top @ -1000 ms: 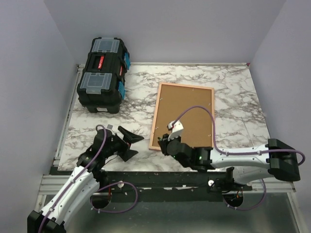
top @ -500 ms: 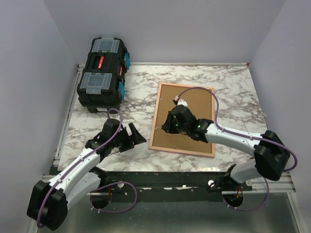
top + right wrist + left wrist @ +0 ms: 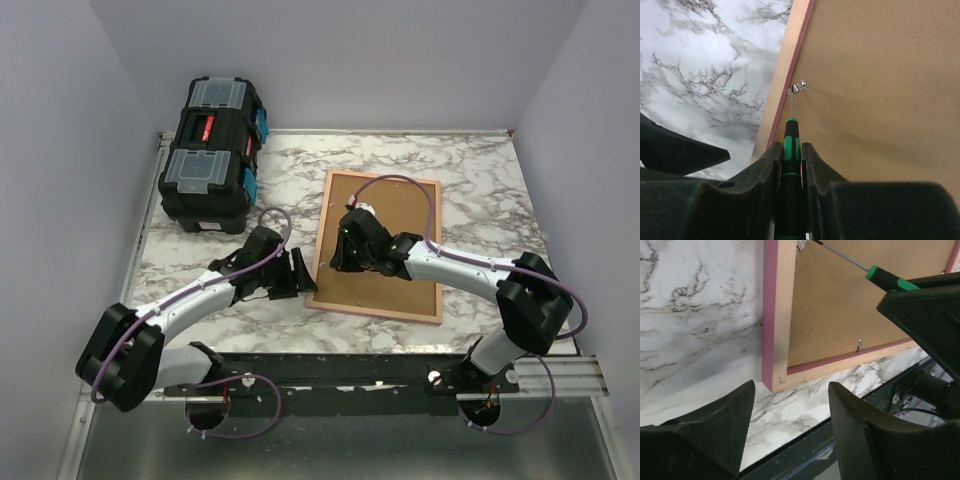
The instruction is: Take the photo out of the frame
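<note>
The frame point(image 3: 385, 292) lies back side up on the marble table, thin pink rim around a cork-brown back point(image 3: 880, 90). The photo is hidden under it. My right gripper point(image 3: 790, 146) is shut on a green-and-black screwdriver point(image 3: 790, 131), whose thin tip touches a small metal clip point(image 3: 799, 86) at the frame's left edge. In the top view the right gripper point(image 3: 347, 252) sits over that edge. My left gripper point(image 3: 791, 385) is open and holds nothing, just short of the frame's near-left corner point(image 3: 774, 382); in the top view the left gripper point(image 3: 297, 275) is beside that corner.
A black toolbox point(image 3: 213, 155) with clear lids and blue latches stands at the back left. Another metal clip point(image 3: 859, 344) sits on the frame's near edge. The table's front edge point(image 3: 805, 432) runs close under the left gripper. Purple walls enclose the table.
The left arm has stretched right to the frame's near-left corner, its jaws narrowing. The right arm moved farther up the frame's left side with the screwdriver.
</note>
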Motion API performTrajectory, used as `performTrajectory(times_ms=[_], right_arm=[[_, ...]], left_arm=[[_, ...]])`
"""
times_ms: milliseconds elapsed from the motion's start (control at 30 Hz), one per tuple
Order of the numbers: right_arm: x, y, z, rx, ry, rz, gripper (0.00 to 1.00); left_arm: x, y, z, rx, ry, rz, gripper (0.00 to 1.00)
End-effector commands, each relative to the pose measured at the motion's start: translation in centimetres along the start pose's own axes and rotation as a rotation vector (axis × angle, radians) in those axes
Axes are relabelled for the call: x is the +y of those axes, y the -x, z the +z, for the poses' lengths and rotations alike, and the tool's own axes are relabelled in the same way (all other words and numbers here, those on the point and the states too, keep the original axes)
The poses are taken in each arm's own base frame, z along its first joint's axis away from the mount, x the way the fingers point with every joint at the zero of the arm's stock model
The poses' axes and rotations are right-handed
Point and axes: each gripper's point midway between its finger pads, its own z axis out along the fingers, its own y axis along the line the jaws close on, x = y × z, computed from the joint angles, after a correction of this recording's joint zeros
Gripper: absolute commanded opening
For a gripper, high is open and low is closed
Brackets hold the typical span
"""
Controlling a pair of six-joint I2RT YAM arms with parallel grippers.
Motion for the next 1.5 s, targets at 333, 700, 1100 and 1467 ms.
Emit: performTrajectory(times_ms=[333, 700, 1100, 1467], right_arm=[[-0.3, 0.3, 0.8, -0.003, -0.014, -0.013, 0.01], [-0.8, 1.4, 0.5, -0.037, -0.062, -0.034, 0.01], [0.3, 0.9, 1.7, -0.003, -0.015, -0.037, 0.01], [0.7, -0.9, 1.0, 0.061, 0.037, -0.036, 0.01]], left_arm=[[0.8, 0.9, 2.8, -0.025, 0.104, 0.07, 0.47], [1.8, 0.1, 3.0, -0.022, 0.119, 0.06, 0.44], [2.2, -0.3, 3.3, -0.016, 0.126, 0.042, 0.36], [2.9, -0.6, 3.6, -0.01, 0.156, 0.036, 0.32]])
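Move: Under the left hand, about 5 cm down and 1 cm forward and right, lies the frame's left rail; its near-left corner is about 2 cm back, straight below, and the side clip 6 cm forward, 3 cm right. From the right hand, which holds the screwdriver, that side clip lies some 3 cm forward, 3 cm left and 6 cm below; the corner is about 5 cm back, 5 cm left. Sinking about 4 cm, quickly at first and then slowly, the left hand brings its fingers down astride the left rail just beyond the near corner and narrows them from well open to about a third. The right hand keeps its grip on the screwdriver, dips about 1 cm, eases forward with a slight rise, then shifts left and down, taking the tip past the side clip beside the rail. ##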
